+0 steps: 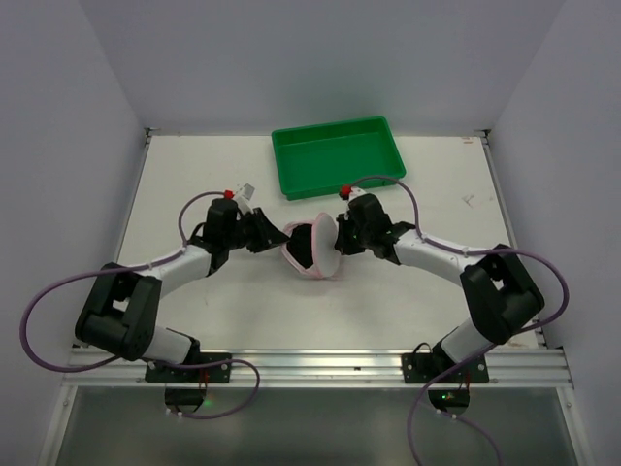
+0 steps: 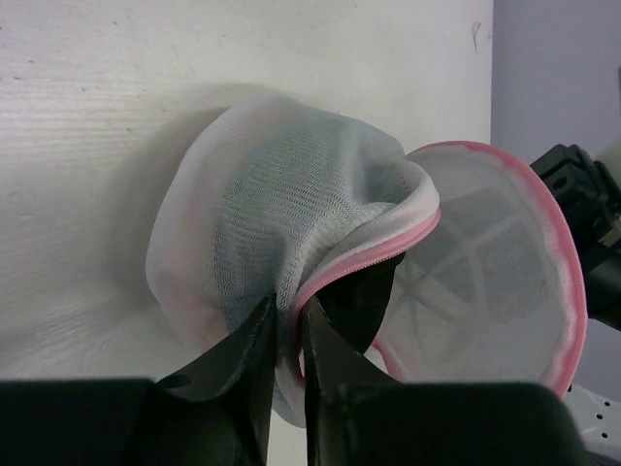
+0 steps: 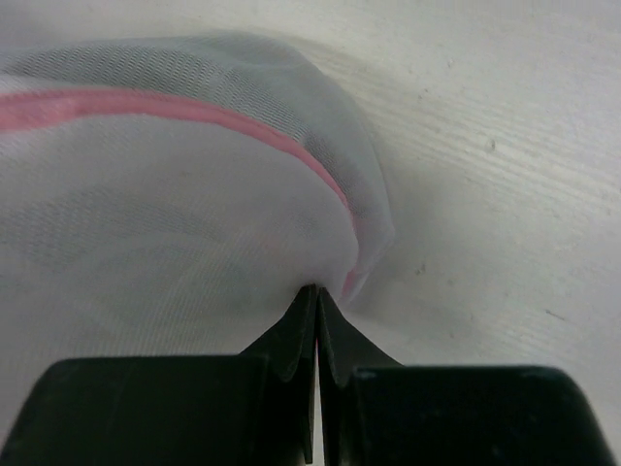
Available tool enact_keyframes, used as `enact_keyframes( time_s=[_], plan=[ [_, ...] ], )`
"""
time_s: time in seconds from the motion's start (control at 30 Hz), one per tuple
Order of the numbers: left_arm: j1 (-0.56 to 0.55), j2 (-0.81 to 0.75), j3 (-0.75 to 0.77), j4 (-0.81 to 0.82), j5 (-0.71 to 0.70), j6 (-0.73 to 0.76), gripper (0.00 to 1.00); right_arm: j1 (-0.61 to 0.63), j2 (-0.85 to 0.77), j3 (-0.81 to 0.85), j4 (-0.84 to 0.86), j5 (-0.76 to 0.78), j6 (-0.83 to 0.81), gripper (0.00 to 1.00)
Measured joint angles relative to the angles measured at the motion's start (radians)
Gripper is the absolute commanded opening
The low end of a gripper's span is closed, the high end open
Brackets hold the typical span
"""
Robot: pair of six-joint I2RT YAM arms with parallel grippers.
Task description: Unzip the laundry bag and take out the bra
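Observation:
The laundry bag, white mesh with pink trim, stands partly open at the table's middle between both arms. In the left wrist view its domed half and its flat half spread apart along the pink zipper edge. My left gripper is shut on that pink rim at the dome's lower edge. My right gripper is shut on the mesh of the bag beside the pink trim. Something black shows inside the gap; I cannot tell whether it is the bra.
A green rectangular tray stands behind the bag near the back edge, close to the right arm's wrist. White walls close in the table on the left, right and back.

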Motion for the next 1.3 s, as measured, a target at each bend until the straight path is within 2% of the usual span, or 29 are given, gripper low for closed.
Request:
enact_keyframes(
  time_s=[0.03, 0.07, 0.1, 0.27, 0.43, 0.53, 0.57, 0.63, 0.67, 0.73, 0.8, 0.97, 1.13, 1.3],
  plan=[
    [-0.006, 0.006, 0.0, 0.011, 0.002, -0.007, 0.12, -0.002, 0.001, 0.0, 0.011, -0.015, -0.005, 0.0],
    [-0.012, 0.011, -0.002, 0.022, 0.005, -0.012, 0.03, -0.007, 0.0, -0.002, 0.036, -0.035, -0.01, 0.0],
    [-0.015, 0.014, -0.003, 0.029, 0.006, -0.015, 0.0, -0.014, -0.003, -0.006, 0.071, -0.063, -0.011, 0.0],
    [-0.018, -0.003, -0.027, 0.046, -0.014, -0.029, 0.0, -0.12, -0.1, -0.16, 0.354, -0.205, 0.06, 0.02],
    [-0.018, -0.095, -0.044, 0.018, -0.082, -0.03, 0.0, -0.21, -0.226, -0.319, 0.447, -0.173, 0.145, 0.11],
    [-0.018, -0.155, -0.045, 0.0, -0.117, -0.03, 0.0, -0.208, -0.317, -0.353, 0.371, -0.104, 0.169, 0.3],
    [-0.018, -0.171, -0.045, -0.004, -0.129, -0.03, 0.0, -0.204, -0.349, -0.354, 0.344, -0.087, 0.168, 0.41],
    [-0.018, -0.193, -0.045, -0.011, -0.142, -0.03, 0.0, -0.192, -0.42, -0.353, 0.302, -0.066, 0.157, 0.54],
    [-0.018, -0.201, -0.045, -0.016, -0.148, -0.03, 0.0, -0.175, -0.456, -0.348, 0.278, -0.052, 0.15, 0.67],
    [-0.019, -0.21, -0.045, -0.024, -0.156, -0.03, 0.0, -0.109, -0.498, -0.308, 0.217, -0.001, 0.122, 0.79],
    [-0.026, -0.213, -0.044, -0.026, -0.165, -0.03, 0.0, -0.032, -0.499, -0.234, 0.167, 0.041, 0.101, 0.82],
    [-0.073, -0.217, -0.017, -0.051, -0.208, -0.027, 0.0, 0.126, -0.389, 0.034, 0.061, 0.156, 0.1, 0.85],
    [-0.103, -0.218, 0.014, -0.061, -0.235, -0.025, 0.0, 0.246, -0.168, 0.313, -0.068, 0.316, 0.115, 0.86],
    [-0.107, -0.218, 0.017, -0.073, -0.255, -0.025, 0.0, 0.297, 0.01, 0.448, -0.212, 0.393, 0.155, 0.86]
  ],
)
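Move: The black bra shows in the bag's open mouth, about 8 cm left, 2 cm back and 2 cm below the right hand, whose shut fingers hold the mesh flap; the flap's middle is 2 cm left and 2 cm back of that hand. The green box stands some 18 cm ahead of the right hand. At the left hand the bag's zip rim is already between the fingers, with the bra 3 cm right, 2 cm back and 5 cm below. The bag's mesh flap, still pinched by the right hand, is drawn up and then about 7 cm to the right; the fingers open and let it go, and the hand rises steeply, swings left to above the mouth with its fingers wide, and starts to sink. The left fingers close fully on the zip rim and lift it about 6 cm, tipping up some 10 degrees. ##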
